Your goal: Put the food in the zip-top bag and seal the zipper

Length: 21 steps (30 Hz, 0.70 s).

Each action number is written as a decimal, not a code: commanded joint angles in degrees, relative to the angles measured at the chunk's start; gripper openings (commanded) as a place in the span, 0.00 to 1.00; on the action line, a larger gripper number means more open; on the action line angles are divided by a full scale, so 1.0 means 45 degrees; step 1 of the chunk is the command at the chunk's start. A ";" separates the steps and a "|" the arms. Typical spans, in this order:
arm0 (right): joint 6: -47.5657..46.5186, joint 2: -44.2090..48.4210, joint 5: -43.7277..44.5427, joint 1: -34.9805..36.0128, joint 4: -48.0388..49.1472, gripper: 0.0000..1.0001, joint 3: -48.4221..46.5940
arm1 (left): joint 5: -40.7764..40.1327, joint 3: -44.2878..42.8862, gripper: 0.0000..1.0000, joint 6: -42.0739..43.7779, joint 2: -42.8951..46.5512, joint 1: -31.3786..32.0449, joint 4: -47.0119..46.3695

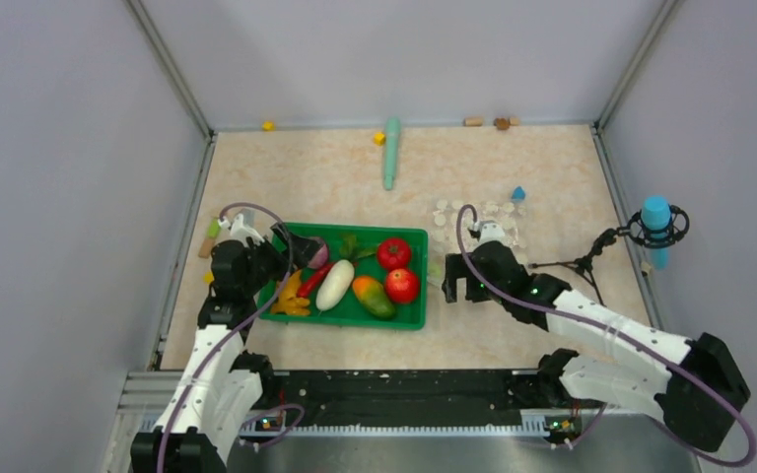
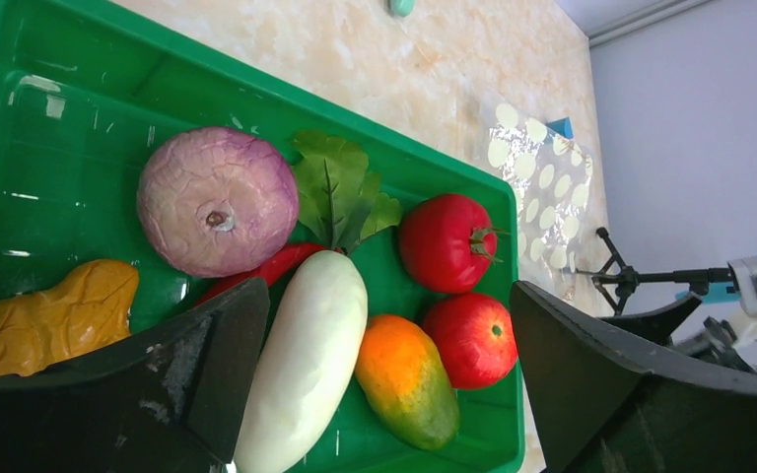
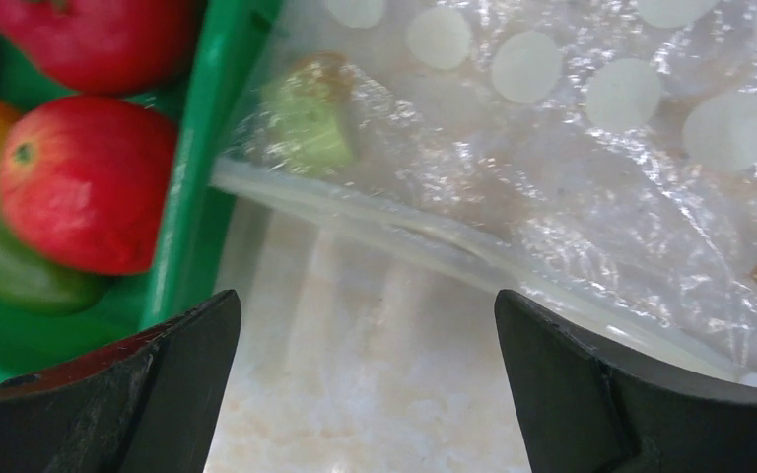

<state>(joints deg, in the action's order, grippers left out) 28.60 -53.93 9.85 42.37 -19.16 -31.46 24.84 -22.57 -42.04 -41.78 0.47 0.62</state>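
Observation:
The food lies in the green tray [image 1: 355, 229]: purple onion [image 2: 217, 200], green leaf [image 2: 340, 187], red tomato, red apple, white radish [image 2: 306, 360], orange-green mango [image 2: 409, 379], red chili [image 2: 271, 268] and yellow-orange bunch [image 2: 54, 315]. My left gripper [image 2: 386, 291] hangs open over the tray's left part, above the onion, holding nothing. The dotted zip-top bag [image 1: 478, 219] lies flat to the right of the tray. Its zipper [image 3: 404, 232] runs along the near edge. My right gripper [image 3: 368, 301] stands open over bare table just in front of that zipper.
A pale green piece [image 3: 306, 123] shows through the bag's corner beside the tray rim [image 3: 192, 197]. A long teal stick [image 1: 391, 151] lies at the back, with yellow [image 1: 378, 138], blue [image 1: 518, 193] and wooden blocks [image 1: 473, 121] nearby. A microphone stand [image 1: 655, 222] stands at the right wall.

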 commanded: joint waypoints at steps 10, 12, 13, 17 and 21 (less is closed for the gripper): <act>0.1412 -0.4160 0.4397 0.0386 0.0571 0.99 -0.1081 | 0.0039 0.0338 0.97 0.0483 -0.0442 0.0044 -0.1070; 0.1612 -0.4299 0.4141 0.0101 0.0986 0.99 -0.0941 | 0.0005 0.0426 0.97 0.0475 -0.0519 0.0034 -0.1155; 0.1830 -0.4387 0.3823 -0.0189 0.1182 0.99 -0.0880 | -0.0079 0.0459 0.97 0.0451 -0.0547 0.0037 -0.1186; 0.2096 -0.4599 0.2924 -0.1123 0.2457 0.98 -0.0273 | -0.0077 0.0484 0.97 0.0458 -0.0598 0.0037 -0.1227; 0.2172 -0.5068 0.3000 -0.1290 0.2961 0.97 -0.0065 | -0.0115 0.0464 0.97 0.0468 -0.0519 0.0045 -0.1177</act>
<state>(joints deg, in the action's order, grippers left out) 36.82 -74.76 24.14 37.26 -11.14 -32.69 24.43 -20.56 -40.60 -44.49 0.49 -1.34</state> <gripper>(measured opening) 0.982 0.972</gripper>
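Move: The zip-top bag's near, mouth edge is the thing aimed at: its middle lies about 5 cm ahead of the right hand, 4 cm to its right and 8 cm below. The green piece seen through the bag is some 6 cm ahead and 5 cm left, equally low; in the tray, the red apple sits about 4 cm ahead, 12 cm left and 5 cm below. From the left hand, the mouth edge is roughly 32 cm right, 4 cm back and 15 cm below. To the middle of the bag's mouth edge the right hand comes down about 6 cm, drifting right and slightly forward away from the tray, then levels off and slides forward, some 5 cm in all. It turns some 20 degrees clockwise, squaring up to the edge, fingers staying wide open. The left hand, also open, sinks about 2 cm over the tray. ##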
